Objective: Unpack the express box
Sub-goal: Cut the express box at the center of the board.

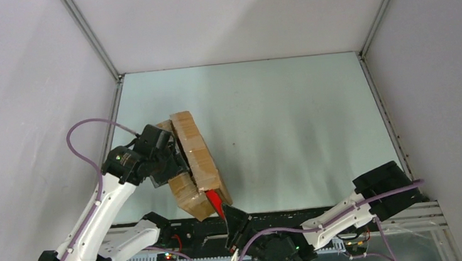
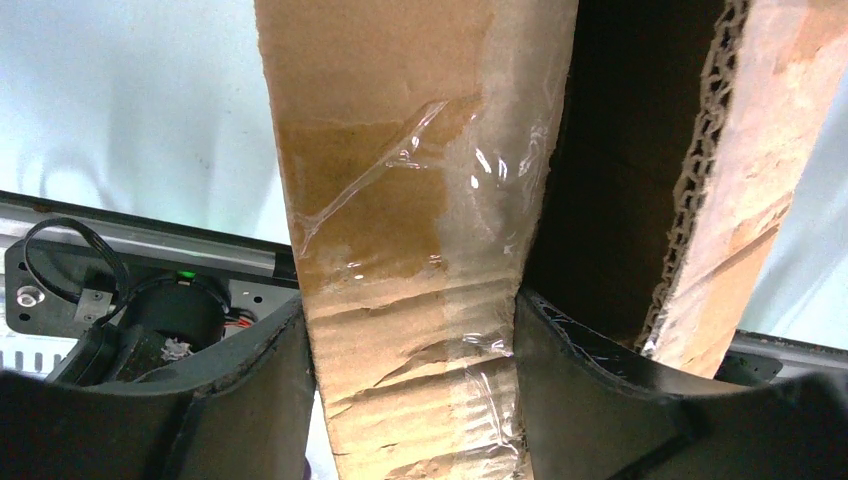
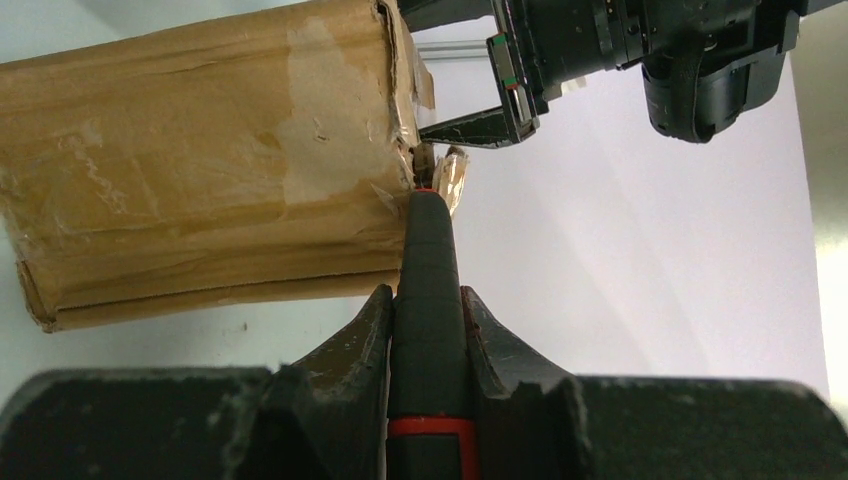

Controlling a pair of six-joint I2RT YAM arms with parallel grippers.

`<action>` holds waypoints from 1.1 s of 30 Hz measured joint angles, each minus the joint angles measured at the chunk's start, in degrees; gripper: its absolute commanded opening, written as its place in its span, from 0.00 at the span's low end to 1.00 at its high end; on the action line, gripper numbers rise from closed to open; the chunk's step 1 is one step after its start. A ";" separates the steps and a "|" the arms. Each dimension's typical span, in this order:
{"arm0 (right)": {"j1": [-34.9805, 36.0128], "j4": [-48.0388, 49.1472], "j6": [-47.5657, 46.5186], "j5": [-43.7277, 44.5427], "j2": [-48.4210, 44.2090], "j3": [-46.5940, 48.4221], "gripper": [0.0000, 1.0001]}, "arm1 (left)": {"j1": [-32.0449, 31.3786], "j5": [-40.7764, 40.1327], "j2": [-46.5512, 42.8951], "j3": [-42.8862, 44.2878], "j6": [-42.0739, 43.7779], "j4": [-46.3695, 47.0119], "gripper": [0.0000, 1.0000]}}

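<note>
The express box [image 1: 194, 162] is a brown taped carton standing tilted at the table's near left. My left gripper [image 1: 170, 165] is at its left side. In the left wrist view this gripper [image 2: 410, 305] is shut on a cardboard wall of the express box [image 2: 400, 200], one finger outside and one inside the dark opening. My right gripper [image 1: 233, 224] is shut on a red and black utility knife [image 1: 216, 201]. In the right wrist view the knife [image 3: 428, 260] runs forward from the gripper [image 3: 425, 293], and its tip touches the torn corner of the box [image 3: 200, 160].
The metal frame rail [image 1: 299, 213] runs along the table's near edge under the right arm. White walls enclose the table [image 1: 291, 125] on three sides. The left arm's wrist [image 3: 640, 50] hangs just past the box corner in the right wrist view.
</note>
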 measured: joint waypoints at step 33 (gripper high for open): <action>-0.83 -16.63 61.33 5.68 -21.33 11.69 0.00 | -2.16 2.62 -3.23 3.45 -2.86 -0.72 1.00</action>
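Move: The right hand holds the knife low at the box's near end; the cut's near end is about 8 cm ahead of that hand, 5 cm to its left and slightly below it, while the box's middle is some 13 cm ahead, 8 cm left and 11 cm below. The left hand is astride the left top panel, with the box's middle about 1 cm ahead, 2 cm to its right and 9 cm below. The right hand keeps its grip on the knife and draws it a little to the right out of the cut at the box's near end, then lifts fast by about 12 cm, ending some 3.5 cm farther right, and rolls about 75 degrees clockwise as seen looking along its fingers, so the knife comes to slant down over the box. Meanwhile the left hand opens wide from its pinch on the left top panel and rises about 3 cm with a slight tip, then stays astride the panel and drifts slightly back. ##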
